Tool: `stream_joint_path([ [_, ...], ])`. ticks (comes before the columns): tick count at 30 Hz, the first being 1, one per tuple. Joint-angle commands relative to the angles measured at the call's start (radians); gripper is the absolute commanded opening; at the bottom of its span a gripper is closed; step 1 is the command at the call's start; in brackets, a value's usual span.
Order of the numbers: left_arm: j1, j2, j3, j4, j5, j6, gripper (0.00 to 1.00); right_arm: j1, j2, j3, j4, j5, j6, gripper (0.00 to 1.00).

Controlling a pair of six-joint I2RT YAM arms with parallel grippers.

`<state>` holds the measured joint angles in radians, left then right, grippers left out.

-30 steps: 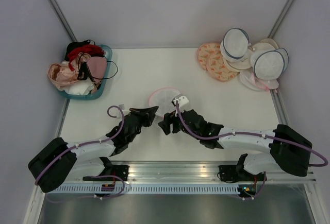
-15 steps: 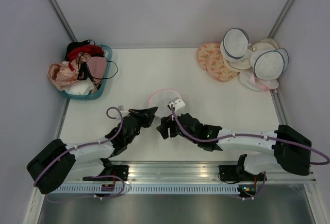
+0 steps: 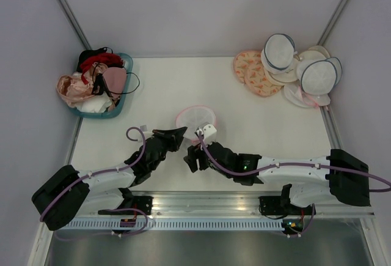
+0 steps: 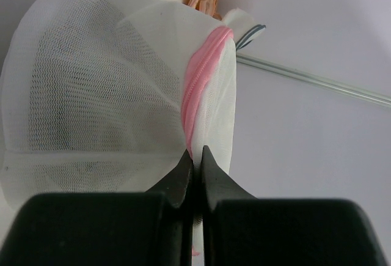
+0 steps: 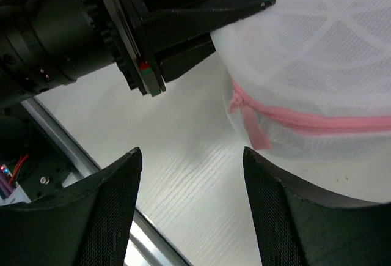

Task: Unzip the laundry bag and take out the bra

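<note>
The laundry bag (image 3: 194,118), a white mesh dome with a pink zip rim, sits mid-table. My left gripper (image 3: 182,133) is at its near-left edge, and in the left wrist view this left gripper (image 4: 195,153) is shut on the pink-edged fold of the bag (image 4: 91,95). My right gripper (image 3: 191,156) hovers open just near of the bag. In the right wrist view the right gripper (image 5: 192,153) has bare table between its fingers. The bag's pink zip (image 5: 317,119) and its pull tab (image 5: 253,128) lie just beyond the right finger. The bra is hidden.
A teal basket (image 3: 98,114) heaped with pink, red and black bras stands at the back left. Orange-patterned discs (image 3: 250,70) and white navy-rimmed round bags (image 3: 305,73) are piled at the back right. A metal rail (image 3: 201,202) runs along the near edge.
My right gripper has slid left and nearer, from over the bag's right side to its near edge, with its jaws a little narrower. The left gripper has kept its hold.
</note>
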<state>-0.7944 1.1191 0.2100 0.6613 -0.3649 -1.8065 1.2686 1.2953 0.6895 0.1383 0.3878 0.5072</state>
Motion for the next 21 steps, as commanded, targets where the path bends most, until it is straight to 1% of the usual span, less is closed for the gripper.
stream_joint_path([
  [1, -0.009, -0.008, -0.001, 0.080, 0.006, -0.030, 0.02, -0.005, 0.058, 0.065, 0.081, 0.062, -0.041, 0.72],
  [5, -0.009, -0.022, -0.012, 0.077, 0.014, -0.033, 0.02, -0.031, 0.102, 0.062, 0.151, 0.043, -0.055, 0.69],
  [7, -0.009, -0.022, -0.015, 0.066, 0.018, -0.040, 0.02, -0.044, 0.105, 0.056, 0.184, 0.042, -0.059, 0.65],
  [9, -0.009, -0.018, -0.024, 0.081, 0.023, -0.045, 0.02, -0.051, 0.105, 0.059, 0.191, 0.055, -0.068, 0.63],
  [12, -0.011, -0.019, -0.027, 0.087, 0.037, -0.045, 0.02, -0.054, 0.101, 0.067, 0.192, 0.117, -0.085, 0.62],
  [15, -0.012, -0.019, -0.032, 0.080, 0.041, -0.045, 0.02, -0.067, 0.096, 0.064, 0.198, 0.128, -0.091, 0.59],
  [16, -0.014, -0.016, -0.034, 0.080, 0.041, -0.047, 0.02, -0.072, 0.099, 0.064, 0.198, 0.135, -0.095, 0.55],
  [17, -0.016, -0.016, -0.034, 0.081, 0.043, -0.047, 0.02, -0.080, 0.101, 0.062, 0.198, 0.140, -0.093, 0.45],
  [20, -0.017, -0.008, -0.032, 0.095, 0.049, -0.047, 0.02, -0.087, 0.111, 0.062, 0.193, 0.140, -0.095, 0.27],
  [21, -0.017, -0.005, -0.032, 0.095, 0.050, -0.048, 0.02, -0.090, 0.111, 0.061, 0.192, 0.140, -0.091, 0.26],
])
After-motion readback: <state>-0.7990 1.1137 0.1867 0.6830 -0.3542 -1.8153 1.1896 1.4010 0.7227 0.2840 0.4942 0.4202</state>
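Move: The pull end of the pink zipper lies about 6 cm ahead of the open right hand, neither left nor right of it and some 1 cm lower. Around it, the left gripper's tips pinching the mesh are about 10 cm ahead, 2 cm left and 2 cm above the right hand, and the bag's middle is roughly 14 cm ahead, 2 cm right and about level. From the left hand, the pull end is about 4 cm back, 2 cm right and 3 cm below. The right hand reaches forward about 5.5 cm to the zipper's pull end, just under the left gripper's tips, bowing a centimetre or so to the left before coming back in line, while its wrist turns some 10 degrees, partly clockwise and with the fingertips tilting up a little. Its wide-open fingers begin to narrow on the way and close quickly over the last stretch to about a quarter open, one on each side of the pull end, while the left hand stays in place and keeps its pinch on the bag's mesh. ##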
